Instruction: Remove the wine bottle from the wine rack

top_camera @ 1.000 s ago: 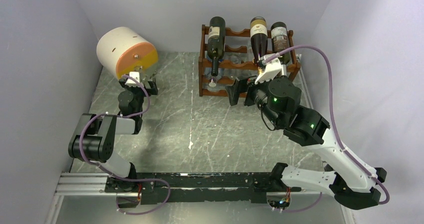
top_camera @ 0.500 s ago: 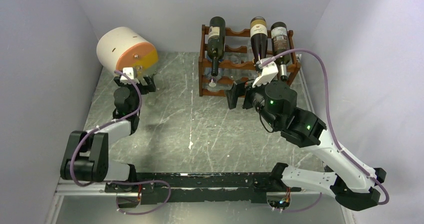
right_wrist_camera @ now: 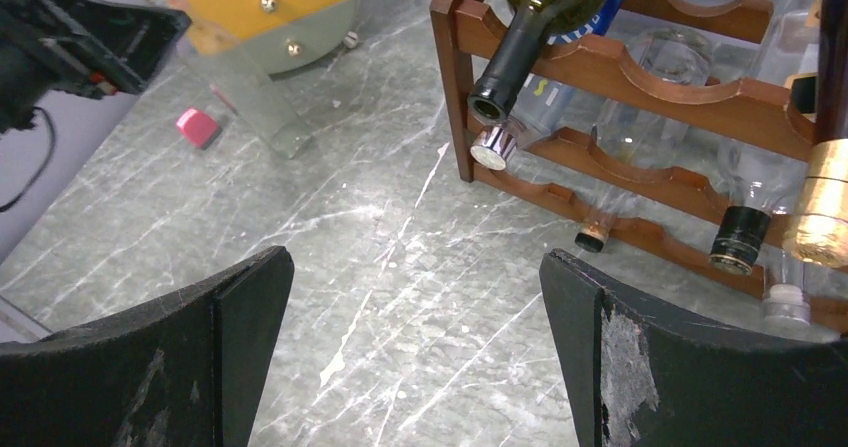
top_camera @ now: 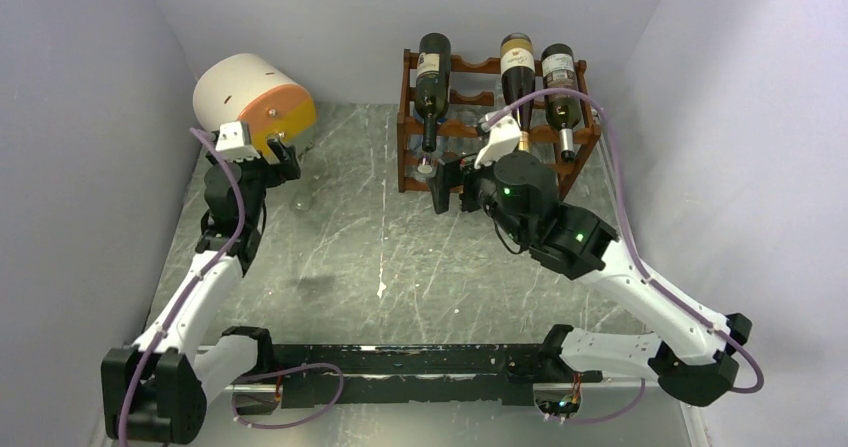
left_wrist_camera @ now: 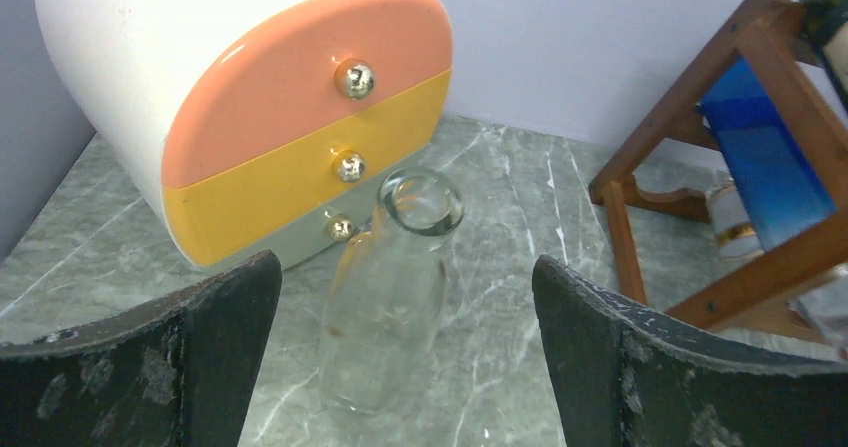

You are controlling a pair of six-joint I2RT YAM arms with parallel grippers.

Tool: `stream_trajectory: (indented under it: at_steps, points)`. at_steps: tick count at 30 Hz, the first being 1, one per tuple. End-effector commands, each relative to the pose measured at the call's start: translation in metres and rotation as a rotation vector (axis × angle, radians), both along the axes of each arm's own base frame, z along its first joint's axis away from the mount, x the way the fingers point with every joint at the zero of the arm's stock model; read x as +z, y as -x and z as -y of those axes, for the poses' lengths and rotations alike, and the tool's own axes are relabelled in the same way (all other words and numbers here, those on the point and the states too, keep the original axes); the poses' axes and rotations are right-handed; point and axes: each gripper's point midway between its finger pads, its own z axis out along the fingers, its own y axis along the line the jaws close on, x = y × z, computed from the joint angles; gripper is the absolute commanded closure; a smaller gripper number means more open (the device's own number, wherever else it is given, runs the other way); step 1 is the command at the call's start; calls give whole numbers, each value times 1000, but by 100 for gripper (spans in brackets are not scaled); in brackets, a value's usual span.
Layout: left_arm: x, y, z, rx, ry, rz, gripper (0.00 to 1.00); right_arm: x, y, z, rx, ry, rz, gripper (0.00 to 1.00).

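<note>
The dark reddish-brown wine rack (top_camera: 497, 125) stands at the back of the table, also in the right wrist view (right_wrist_camera: 640, 87). Several bottles lie in it, necks toward me: a dark green wine bottle (top_camera: 432, 75) (right_wrist_camera: 528, 22) at its top left, a gold-capped one (top_camera: 517, 67) and a third (top_camera: 560, 79). My right gripper (top_camera: 452, 182) (right_wrist_camera: 415, 257) is open and empty, high in front of the rack's left end. My left gripper (top_camera: 283, 157) (left_wrist_camera: 403, 262) is open, with an upright clear glass bottle (left_wrist_camera: 388, 287) standing free just beyond its fingers.
A white rounded drawer box (top_camera: 252, 102) (left_wrist_camera: 250, 117) with orange and yellow fronts sits at the back left, just behind the glass bottle (right_wrist_camera: 250, 87). A small pink object (right_wrist_camera: 197, 127) lies on the marble table (top_camera: 400, 257). Walls close in on both sides.
My left arm has risen near the drawer box and its jaws have stayed open. My right gripper has slid left along the front of the rack, still open.
</note>
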Motion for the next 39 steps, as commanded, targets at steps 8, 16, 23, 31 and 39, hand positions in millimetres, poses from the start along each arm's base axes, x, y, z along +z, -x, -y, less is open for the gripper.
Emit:
stream_trajectory:
  at_steps: [8,16,23,31,39]
  points:
    - [44,40,26,-184,-22,2,1,3,-23,-35,8,21,-22,0]
    - [88,45,66,-433,-90,100,1,-14,-48,-43,-66,61,-73,0]
    - [80,72,113,-654,-179,191,1,-38,-113,-10,-194,-22,-252,0]
    - [80,88,116,-660,-192,204,1,-27,-176,0,-230,-92,-239,0]
    - [89,97,108,-621,-205,217,1,-42,-229,-13,-292,-153,-270,0]
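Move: Up ahead of the right hand, on the top row of the wooden rack, lies the leftmost dark green wine bottle, about 23 cm forward, 3 cm left and some 10 cm lower. The gold-necked bottle lies level with it but about 13 cm to the hand's right, and the white-labelled bottle about 21 cm right. From the left hand the green bottle is some 11 cm ahead, 31 cm right, at nearly the same height. Swinging left about 5 cm first, the open right hand then reaches forward over the rack, drifting back right, for about 21 cm forward in all and 4 cm down, tipping down and turning clockwise some 15 degrees until its fingers face the green bottle without visible contact. The open left hand backs away right and up from the standing clear bottle, turning clockwise towards the rack. ##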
